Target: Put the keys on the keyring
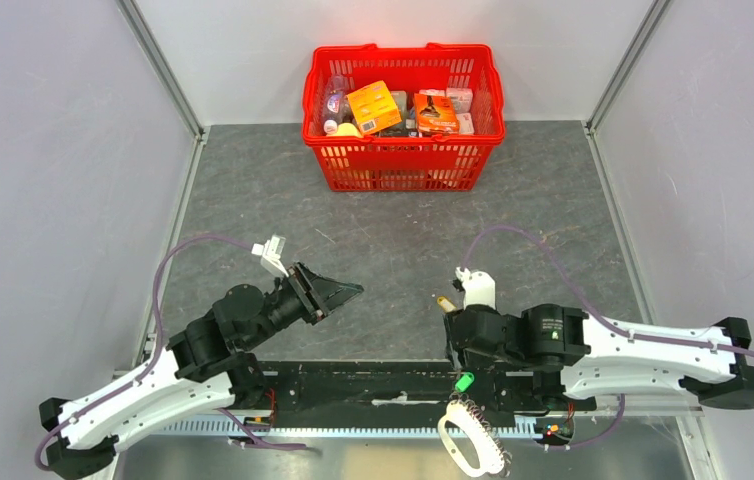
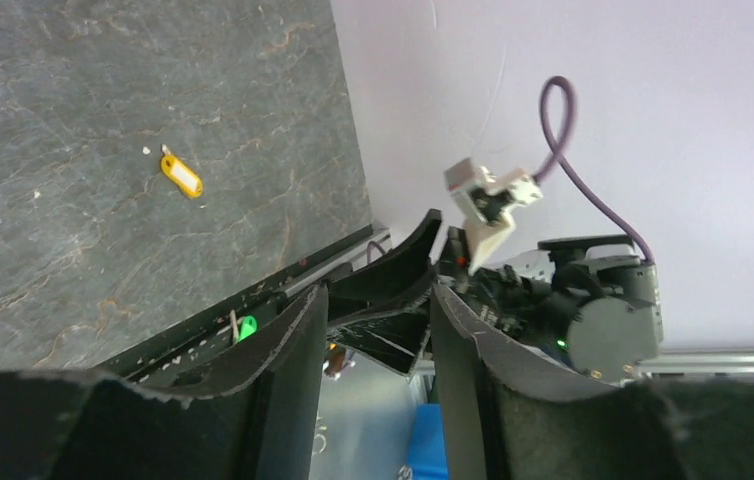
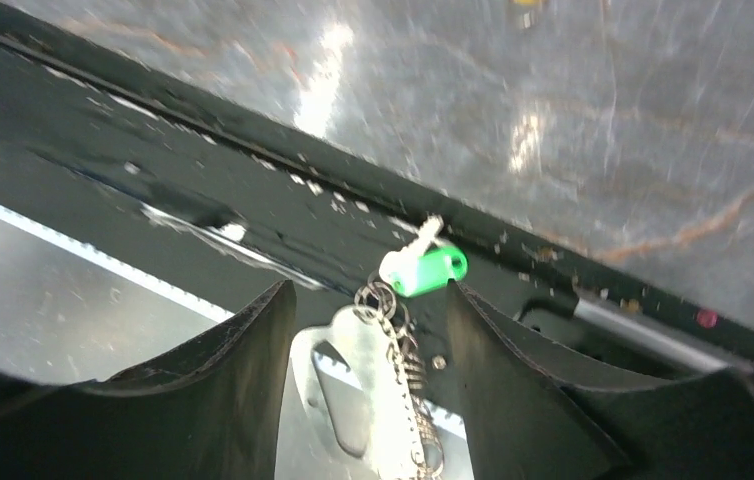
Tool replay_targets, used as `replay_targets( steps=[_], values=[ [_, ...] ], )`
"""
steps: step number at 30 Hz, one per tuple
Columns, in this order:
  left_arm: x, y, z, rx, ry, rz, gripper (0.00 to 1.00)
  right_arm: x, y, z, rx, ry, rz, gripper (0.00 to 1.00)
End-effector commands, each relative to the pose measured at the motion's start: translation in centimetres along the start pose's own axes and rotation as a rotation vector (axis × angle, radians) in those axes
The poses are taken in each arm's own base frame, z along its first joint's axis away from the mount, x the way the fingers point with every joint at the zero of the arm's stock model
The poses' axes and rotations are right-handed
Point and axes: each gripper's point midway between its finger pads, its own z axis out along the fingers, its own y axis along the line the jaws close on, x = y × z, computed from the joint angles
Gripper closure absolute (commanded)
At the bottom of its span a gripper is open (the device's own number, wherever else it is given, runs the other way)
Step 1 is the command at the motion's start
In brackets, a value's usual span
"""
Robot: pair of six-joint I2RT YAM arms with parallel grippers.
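Note:
The green key (image 1: 464, 382) lies on the black rail at the near edge, touching the small metal ring (image 3: 378, 297) of the keyring; I cannot tell if it is threaded on. The keyring's pale strap (image 1: 468, 440) with its chain hangs over the near edge. My right gripper (image 3: 368, 300) is open and hovers just above them, with the green key (image 3: 423, 270) and the strap (image 3: 363, 390) between its fingers. The yellow-orange key (image 1: 443, 300) lies on the table beside the right wrist, and shows in the left wrist view (image 2: 181, 176). My left gripper (image 1: 348, 290) is open, empty and raised, pointing right.
A red basket (image 1: 403, 165) full of packaged goods stands at the back centre. The black rail (image 1: 353, 385) runs along the near edge between the arm bases. Grey walls close in the left, right and back sides.

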Motion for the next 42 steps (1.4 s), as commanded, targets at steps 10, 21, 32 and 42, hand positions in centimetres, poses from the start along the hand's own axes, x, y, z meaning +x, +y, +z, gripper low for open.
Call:
replay_targets(
  steps=[10,21,32,42],
  values=[
    [0.1,-0.5,-2.7,0.021,0.046,0.151,0.3,10.4,-3.0,0.7,0.029,0.359,0.256,0.31],
    [0.6,0.0,-3.1,0.017,0.074,0.192,0.18,14.0,-0.2,3.5,-0.038,0.525,0.314,0.32],
    [0.4,0.3,-3.6,0.018,0.065,0.192,0.17,13.7,0.8,4.2,-0.04,0.527,0.301,0.48],
    [0.3,0.3,-3.8,0.016,0.062,0.184,0.17,13.7,0.4,4.5,-0.015,0.517,0.286,0.91]
  ],
)
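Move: The dropped keyring's small rings lie in the gutter in front of the table, about 10 cm back from the right hand, 1 cm to its right and 12 cm below. The green tag with its key is some 4 cm ahead of those rings, the white key holder about 8 cm behind them; the yellow tag lies on the table about 14 cm ahead of the right hand and 3 cm to its left. From the left hand the rings are some 27 cm right, 16 cm back and 24 cm down. Down and back, each by about 10 cm, the right hand reaches for the dropped keyring, swinging right on the way and then partly back left, while its wrist tips about 35 degrees until the fingers point nearly straight down. There it stops and its open fingers close on the small rings behind the green tag. The left hand eases a few centimetres back and left, opening wide. ##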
